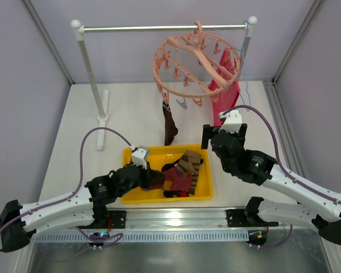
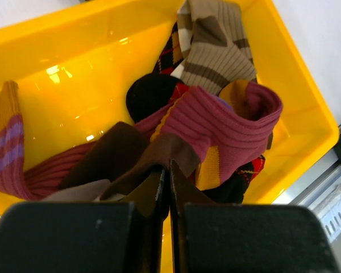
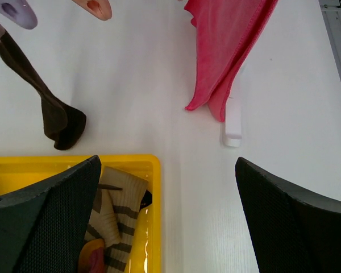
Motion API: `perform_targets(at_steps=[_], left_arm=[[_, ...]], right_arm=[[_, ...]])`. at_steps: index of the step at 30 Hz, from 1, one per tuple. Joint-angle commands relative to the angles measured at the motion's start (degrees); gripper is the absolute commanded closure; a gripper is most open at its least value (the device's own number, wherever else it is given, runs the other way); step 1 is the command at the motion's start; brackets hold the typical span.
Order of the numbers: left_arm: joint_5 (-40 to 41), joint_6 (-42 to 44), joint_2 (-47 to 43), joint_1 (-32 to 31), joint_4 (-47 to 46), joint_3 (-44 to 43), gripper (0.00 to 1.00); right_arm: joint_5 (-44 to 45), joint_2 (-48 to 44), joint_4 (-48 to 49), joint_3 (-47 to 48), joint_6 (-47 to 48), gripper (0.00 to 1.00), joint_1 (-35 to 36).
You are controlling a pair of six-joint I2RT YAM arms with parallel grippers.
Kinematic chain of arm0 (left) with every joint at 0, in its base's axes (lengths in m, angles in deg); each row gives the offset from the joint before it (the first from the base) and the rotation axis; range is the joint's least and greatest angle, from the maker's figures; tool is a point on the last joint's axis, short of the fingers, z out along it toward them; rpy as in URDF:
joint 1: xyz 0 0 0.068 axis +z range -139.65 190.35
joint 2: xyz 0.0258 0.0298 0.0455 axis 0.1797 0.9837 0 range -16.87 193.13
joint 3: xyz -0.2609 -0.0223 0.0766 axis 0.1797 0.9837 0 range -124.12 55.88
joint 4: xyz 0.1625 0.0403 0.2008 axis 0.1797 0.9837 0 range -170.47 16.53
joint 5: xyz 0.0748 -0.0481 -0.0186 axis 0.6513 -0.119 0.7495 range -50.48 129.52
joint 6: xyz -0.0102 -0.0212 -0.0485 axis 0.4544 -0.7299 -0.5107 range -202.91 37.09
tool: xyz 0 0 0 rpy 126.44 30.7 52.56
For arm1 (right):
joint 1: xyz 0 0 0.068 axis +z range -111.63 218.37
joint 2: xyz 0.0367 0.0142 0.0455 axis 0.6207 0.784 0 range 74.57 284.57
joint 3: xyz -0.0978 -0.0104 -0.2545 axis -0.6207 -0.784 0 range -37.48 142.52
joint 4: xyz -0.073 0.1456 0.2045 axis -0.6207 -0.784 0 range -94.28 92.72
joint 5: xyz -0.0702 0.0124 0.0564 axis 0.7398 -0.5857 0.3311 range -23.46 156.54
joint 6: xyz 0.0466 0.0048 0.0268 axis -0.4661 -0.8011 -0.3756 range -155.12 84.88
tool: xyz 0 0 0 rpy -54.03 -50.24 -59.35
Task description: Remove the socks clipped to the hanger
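The salmon-pink ring hanger (image 1: 184,45) hangs by its hook from the rail. One dark brown sock (image 1: 170,124) (image 3: 45,108) still dangles from a clip on it. My left gripper (image 1: 149,177) (image 2: 166,165) is down in the yellow bin (image 1: 199,196), shut on a brown sock (image 2: 119,156) that tents up to its tips. Beside it lie a maroon sock with yellow (image 2: 227,131), a brown-cream striped sock (image 2: 216,51) (image 3: 116,210) and a dark argyle sock (image 2: 167,57). My right gripper (image 1: 223,135) (image 3: 167,162) hangs open and empty just past the bin's far right corner.
A pink-red cloth (image 1: 224,85) (image 3: 227,51) hangs from the hanger's right side, just behind my right gripper. The white rack has a rail (image 1: 136,27), a left post with its foot (image 1: 102,116), and a right foot (image 3: 233,128). Two clip pegs (image 3: 96,7) hang above the brown sock.
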Motion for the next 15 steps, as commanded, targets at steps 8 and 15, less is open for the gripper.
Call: perform_targets(at_steps=[8, 15], left_arm=[[-1.1, -3.0, 3.0, 0.2, -3.2, 0.8, 0.95], [4.7, -4.5, 1.7, 0.2, 7.6, -4.5, 0.0]], right_arm=[[1.2, -1.3, 0.1, -2.0, -3.5, 0.0, -0.5], [1.1, -1.7, 0.0, -2.5, -3.7, 0.0, -0.8]])
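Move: Over the near-left part of the yellow tray, the left hand holds the brown sock; the tray's middle lies about 5 cm ahead, 9 cm right and some 10 cm below. The maroon sock pile is roughly 15 cm right and 1 cm ahead, the beige striped sock about 21 cm right and 10 cm ahead, both around 9 cm lower. From the idle right hand the tray's middle is some 27 cm left, 3 cm back and 24 cm below. Finishing its descent into the tray, the left hand sinks about 2.5 cm with the brown sock still pinched, then stops and swings its fingers from shut to wide open, letting go left of the maroon pile. It starts to ease back up by barely a centimetre, the wrist hardly turning. ##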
